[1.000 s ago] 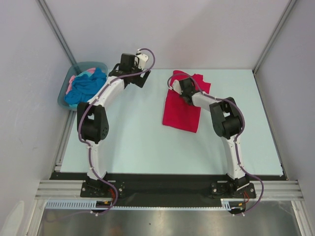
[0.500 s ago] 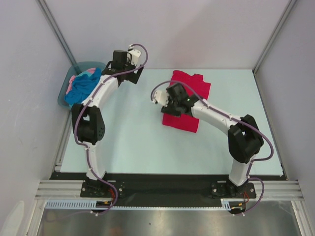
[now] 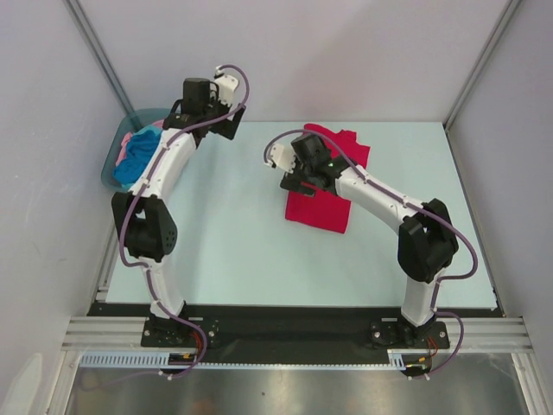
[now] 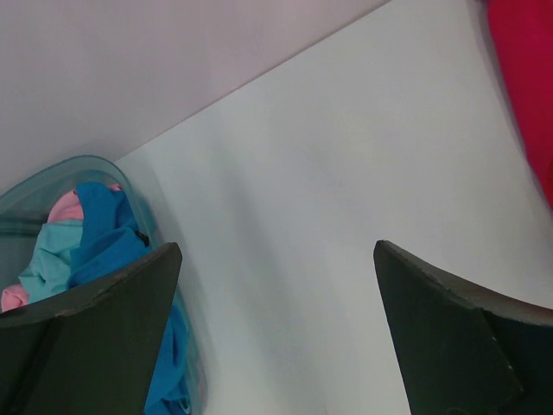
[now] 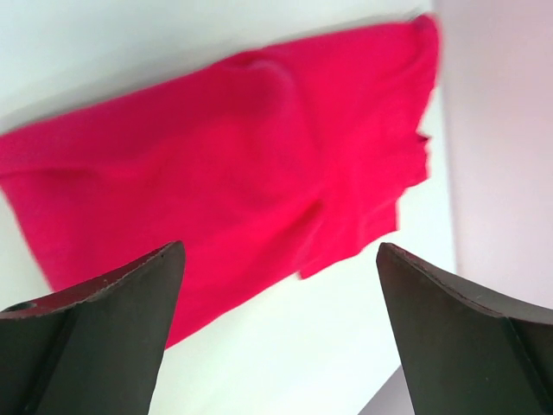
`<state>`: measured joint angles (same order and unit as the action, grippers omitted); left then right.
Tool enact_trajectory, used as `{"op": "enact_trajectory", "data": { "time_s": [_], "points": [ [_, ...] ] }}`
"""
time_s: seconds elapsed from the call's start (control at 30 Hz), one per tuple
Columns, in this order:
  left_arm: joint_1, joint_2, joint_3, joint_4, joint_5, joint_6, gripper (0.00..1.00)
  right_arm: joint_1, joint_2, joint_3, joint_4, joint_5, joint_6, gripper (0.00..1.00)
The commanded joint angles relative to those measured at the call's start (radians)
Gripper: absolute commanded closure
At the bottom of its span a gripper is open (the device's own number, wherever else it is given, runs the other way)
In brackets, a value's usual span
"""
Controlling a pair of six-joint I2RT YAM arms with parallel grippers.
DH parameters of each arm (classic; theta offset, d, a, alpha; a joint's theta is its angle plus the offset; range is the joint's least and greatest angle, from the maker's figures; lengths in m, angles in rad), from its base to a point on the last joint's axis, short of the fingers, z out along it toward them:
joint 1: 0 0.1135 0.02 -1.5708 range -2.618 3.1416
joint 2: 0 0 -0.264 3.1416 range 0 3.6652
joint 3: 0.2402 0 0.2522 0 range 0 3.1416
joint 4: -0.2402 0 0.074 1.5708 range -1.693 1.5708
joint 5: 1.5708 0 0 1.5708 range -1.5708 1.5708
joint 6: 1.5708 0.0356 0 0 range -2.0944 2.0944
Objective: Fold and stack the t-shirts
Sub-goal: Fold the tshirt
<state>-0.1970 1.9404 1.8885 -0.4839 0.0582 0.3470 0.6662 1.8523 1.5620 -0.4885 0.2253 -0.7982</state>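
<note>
A crimson-red t-shirt [image 3: 322,210] lies folded on the pale table, right of centre, partly under my right arm. My right gripper [image 3: 293,182] hovers at its left edge, open and empty; in the right wrist view the red t-shirt [image 5: 242,156] fills the space beyond the spread fingers [image 5: 104,303]. A turquoise-blue t-shirt [image 3: 136,166] and a pale pink one [image 3: 127,142] lie crumpled in the tub [image 3: 109,173] at the back left. My left gripper [image 3: 231,122] is raised near the back wall, right of the tub, open and empty [image 4: 276,246].
The grey-teal tub [image 4: 52,173] holds the blue t-shirt [image 4: 104,246] and the pink one [image 4: 65,207]. Grey walls close the table at the back and on both sides. Both arm bases sit on the black strip [image 3: 285,320] along the near edge.
My right gripper has opened and let go of the red t-shirt, and its arm has swung out to the left. My left arm has shifted left, toward the tub.
</note>
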Motion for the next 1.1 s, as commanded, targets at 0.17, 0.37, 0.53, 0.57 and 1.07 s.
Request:
{"op": "enact_trajectory", "data": {
  "time_s": [0.17, 0.37, 0.53, 0.57, 1.07],
  "points": [
    [-0.002, 0.025, 0.115, -0.068, 0.023, 0.030, 0.00, 0.015, -0.008, 0.078, -0.021, -0.007, 0.005, 0.00],
    [-0.005, 0.065, 0.199, -0.073, 0.009, 0.018, 0.00, 0.029, -0.014, 0.050, -0.175, -0.193, 0.080, 0.00],
    [-0.007, 0.022, 0.149, -0.067, 0.038, 0.018, 0.00, 0.039, -0.018, -0.032, -0.153, -0.242, 0.134, 0.01],
    [-0.005, 0.000, 0.111, -0.047, 0.038, 0.021, 0.00, 0.042, -0.018, -0.036, -0.165, -0.269, 0.137, 0.03],
    [-0.002, -0.069, -0.014, 0.074, 0.003, 0.087, 0.00, 0.136, -0.024, -0.264, -0.093, -0.126, 0.143, 0.05]
  ]
}}
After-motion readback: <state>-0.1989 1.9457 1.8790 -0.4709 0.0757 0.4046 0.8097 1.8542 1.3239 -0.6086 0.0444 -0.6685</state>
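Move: The right hand is open, about 13 cm above the left part of the red t-shirt. The shirt's near-left corner lies some 7 cm back and 4 cm to the left of it, the middle of the near edge about 9 cm back and 5 cm to the right. The shirt's middle is roughly 10 cm ahead and 9 cm to the right. From the left hand that near-left corner is about 20 cm back, 19 cm right and 21 cm down. Heading for the near edge of the folded red t-shirt, the empty right hand first lifts a couple of centimetres, then swings back and down, ending some 12 cm farther back and 11 cm lower, just on the robot's side of the near-left corner. The wrist tips about 20 degrees more downward, the fingers stay wide open, and no touch on the cloth can be seen. ##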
